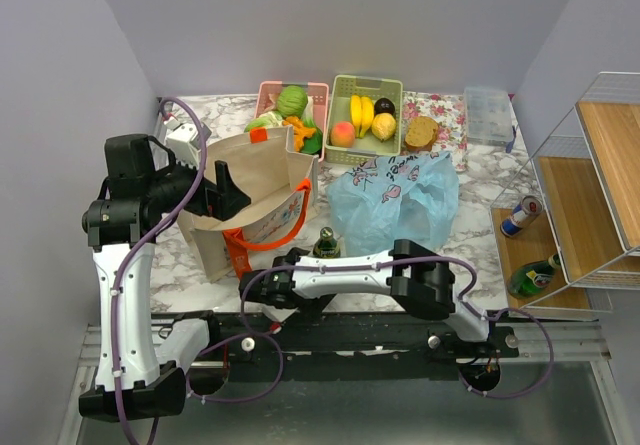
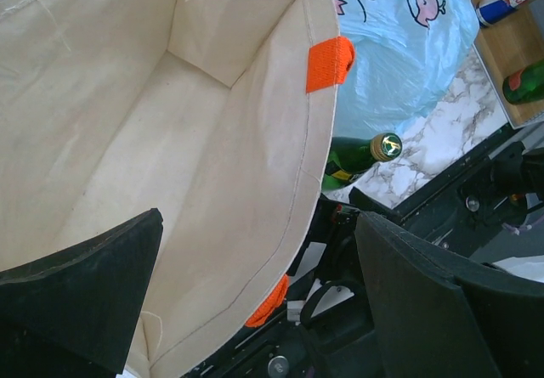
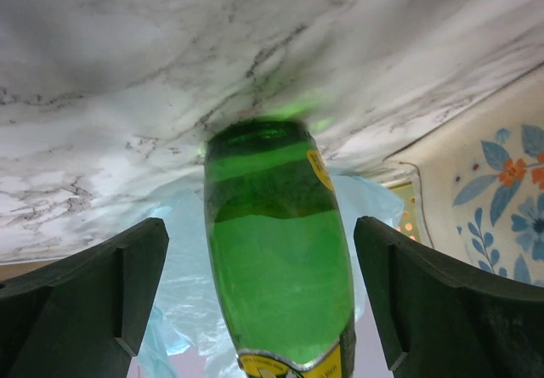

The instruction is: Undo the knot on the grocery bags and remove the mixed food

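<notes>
The light blue plastic grocery bag (image 1: pixel 395 200) lies slumped on the marble table, also in the left wrist view (image 2: pixel 408 47); I cannot make out its knot. Toy food sits at the back: a green cabbage (image 1: pixel 292 98) and orange pieces (image 1: pixel 298 125) in a pink basket (image 1: pixel 268 89), and a peach (image 1: pixel 343 133) in a green basket (image 1: pixel 392 85). My left gripper (image 1: pixel 235 197) (image 2: pixel 259 225) is open, over the open mouth of a beige tote (image 1: pixel 262 180). My right gripper (image 1: pixel 305 257) (image 3: pixel 261 229) is open on either side of a green bottle (image 3: pixel 276 267), not touching it.
The green bottle (image 1: pixel 326 243) stands upright between the tote and the blue bag. Bananas (image 1: pixel 361 113) and a bread slice (image 1: pixel 421 132) lie at the back, beside a clear box (image 1: pixel 487 115). A wire shelf (image 1: pixel 590 195) with a can and a bottle is at the right.
</notes>
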You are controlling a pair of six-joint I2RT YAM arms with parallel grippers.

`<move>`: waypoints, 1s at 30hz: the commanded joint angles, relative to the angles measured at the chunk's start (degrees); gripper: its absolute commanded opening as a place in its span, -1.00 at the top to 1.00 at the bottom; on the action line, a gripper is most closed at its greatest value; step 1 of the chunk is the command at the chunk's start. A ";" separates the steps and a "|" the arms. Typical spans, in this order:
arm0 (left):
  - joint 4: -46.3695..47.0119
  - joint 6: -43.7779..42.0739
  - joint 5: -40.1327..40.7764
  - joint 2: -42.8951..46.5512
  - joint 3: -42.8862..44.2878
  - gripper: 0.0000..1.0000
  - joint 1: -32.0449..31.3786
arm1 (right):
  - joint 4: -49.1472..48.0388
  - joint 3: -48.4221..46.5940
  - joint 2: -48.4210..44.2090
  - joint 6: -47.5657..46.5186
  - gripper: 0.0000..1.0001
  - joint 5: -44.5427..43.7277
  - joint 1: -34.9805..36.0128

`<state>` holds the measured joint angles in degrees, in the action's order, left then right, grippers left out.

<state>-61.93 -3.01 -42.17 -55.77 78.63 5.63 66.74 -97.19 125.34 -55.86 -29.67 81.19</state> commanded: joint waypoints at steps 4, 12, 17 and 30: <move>0.65 -1.04 -2.45 0.84 -1.15 -0.96 0.44 | 4.84 -3.22 0.42 -3.34 -1.00 -2.77 -2.18; 0.71 -1.38 -2.47 0.72 -0.76 -0.96 0.44 | 9.37 -3.63 1.13 -3.92 -1.00 -1.85 -4.79; 1.33 -1.43 -2.39 0.79 -1.17 -0.94 0.49 | 9.36 -1.72 0.30 -4.84 -0.97 -1.95 -5.45; 1.85 -1.13 -2.77 -0.41 -0.01 -0.90 0.50 | 6.00 3.34 -0.78 -6.88 -0.43 -4.90 -6.89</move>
<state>-61.71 -3.68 -42.96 -56.07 77.76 5.63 72.51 -96.20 125.45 -60.27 -33.43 75.13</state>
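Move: About 5 cm ahead of the right hand and 2 cm to its right stands the green bottle, its middle some 5 cm above the fingers. The tote bag is roughly 15 cm ahead and 15 cm to the left of this hand, the blue plastic bag about 19 cm ahead and 17 cm to its right. From the idle left hand the bottle lies some 17 cm right, 2 cm back and 20 cm lower. Straddling the lower body of the green bottle with open fingers, the right hand goes about 4 cm forward and as far to the right, rising slightly at first. It rolls some 10 degrees, its left side dipping, and late on the fingers close by about a fifth, coming against both sides of the bottle while the hand is still easing right. ##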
